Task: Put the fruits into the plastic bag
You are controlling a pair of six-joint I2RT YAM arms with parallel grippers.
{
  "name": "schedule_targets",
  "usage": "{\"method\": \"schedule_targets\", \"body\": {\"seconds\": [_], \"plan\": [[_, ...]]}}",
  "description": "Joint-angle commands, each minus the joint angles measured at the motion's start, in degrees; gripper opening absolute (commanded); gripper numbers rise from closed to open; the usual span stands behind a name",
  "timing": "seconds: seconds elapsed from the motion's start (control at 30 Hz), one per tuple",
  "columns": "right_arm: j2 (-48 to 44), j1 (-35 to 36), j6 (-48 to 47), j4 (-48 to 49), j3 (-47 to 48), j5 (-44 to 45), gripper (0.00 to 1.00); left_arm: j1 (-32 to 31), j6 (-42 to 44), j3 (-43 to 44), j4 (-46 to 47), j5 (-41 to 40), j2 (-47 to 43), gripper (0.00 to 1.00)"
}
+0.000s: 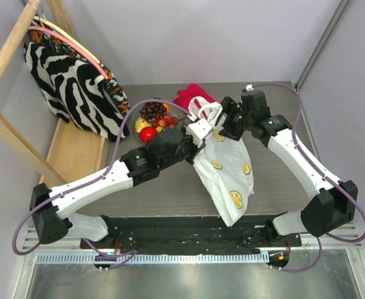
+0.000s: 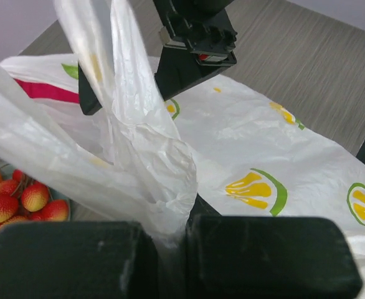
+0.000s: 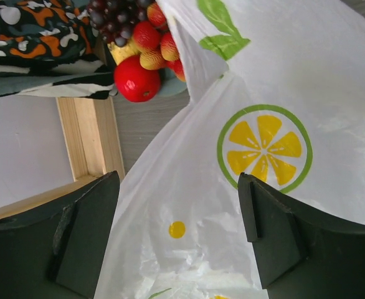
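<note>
The plastic bag, white with lemon prints, hangs lifted over the table's middle. My left gripper is shut on its bunched handle film, pinched between the black fingers. My right gripper stands open just beside it, and the bag's film lies between its wide-apart fingers without being pinched. The fruits sit together left of the bag: a dark grape bunch, a red apple and a yellow fruit. A cluster of small red-yellow fruits lies by the apple.
A zebra-striped fabric bag hangs from a wooden frame at the back left, above a wooden board. A crimson cloth lies behind the grippers. Grey walls close the back and right.
</note>
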Motion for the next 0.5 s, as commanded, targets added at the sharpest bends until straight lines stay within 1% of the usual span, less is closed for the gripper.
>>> {"method": "schedule_targets", "body": {"seconds": [0.0,0.27,0.33,0.37,0.4,0.47], "plan": [[-0.36,-0.36,2.92,-0.33,-1.68,-1.13,0.85,-2.22,5.63,2.24,-0.3,-5.0,0.23,0.0],[2.45,-0.36,2.13,0.37,-1.24,-4.3,0.85,-2.93,6.95,1.01,0.84,-3.78,0.5,0.0],[3.24,-0.44,1.7,0.37,-1.16,-5.87,0.82,-3.02,7.48,1.27,0.84,-3.69,0.94,0.0],[3.33,-0.36,1.35,0.46,-0.98,-6.32,0.8,-3.11,7.57,1.18,0.84,-3.69,1.11,0.0],[3.42,-0.36,1.08,0.46,-0.89,-6.5,0.66,-3.11,7.74,1.18,0.84,-3.69,1.2,0.0],[3.42,-0.36,0.12,0.55,-0.37,-6.94,0.49,-3.11,8.09,1.18,0.84,-3.77,1.46,0.0]]}}
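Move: The right hand hangs open over the bag's upper panel; the stretch of bag it goes for is some 4 cm below its fingers, about 1 cm back and 1 cm left. The left gripper's hold on the bag is roughly 10 cm back, 10 cm left and 4 cm higher. The fruit plate lies about 20 cm ahead and 27 cm left. From the left hand, that stretch is about 9 cm ahead, 9 cm right and 8 cm down. The right hand sinks about 3.5 cm towards the bag panel beneath it, edging roughly 1 cm to its left and tipping its fingers some 7 degrees further down, and only at the very end do its wide-open fingers start to close around the plastic, still well short of shut. The left hand stays nearly in place with its fingers shut on the gathered bag, keeping it hung up while its wrist tilts a few degrees. ##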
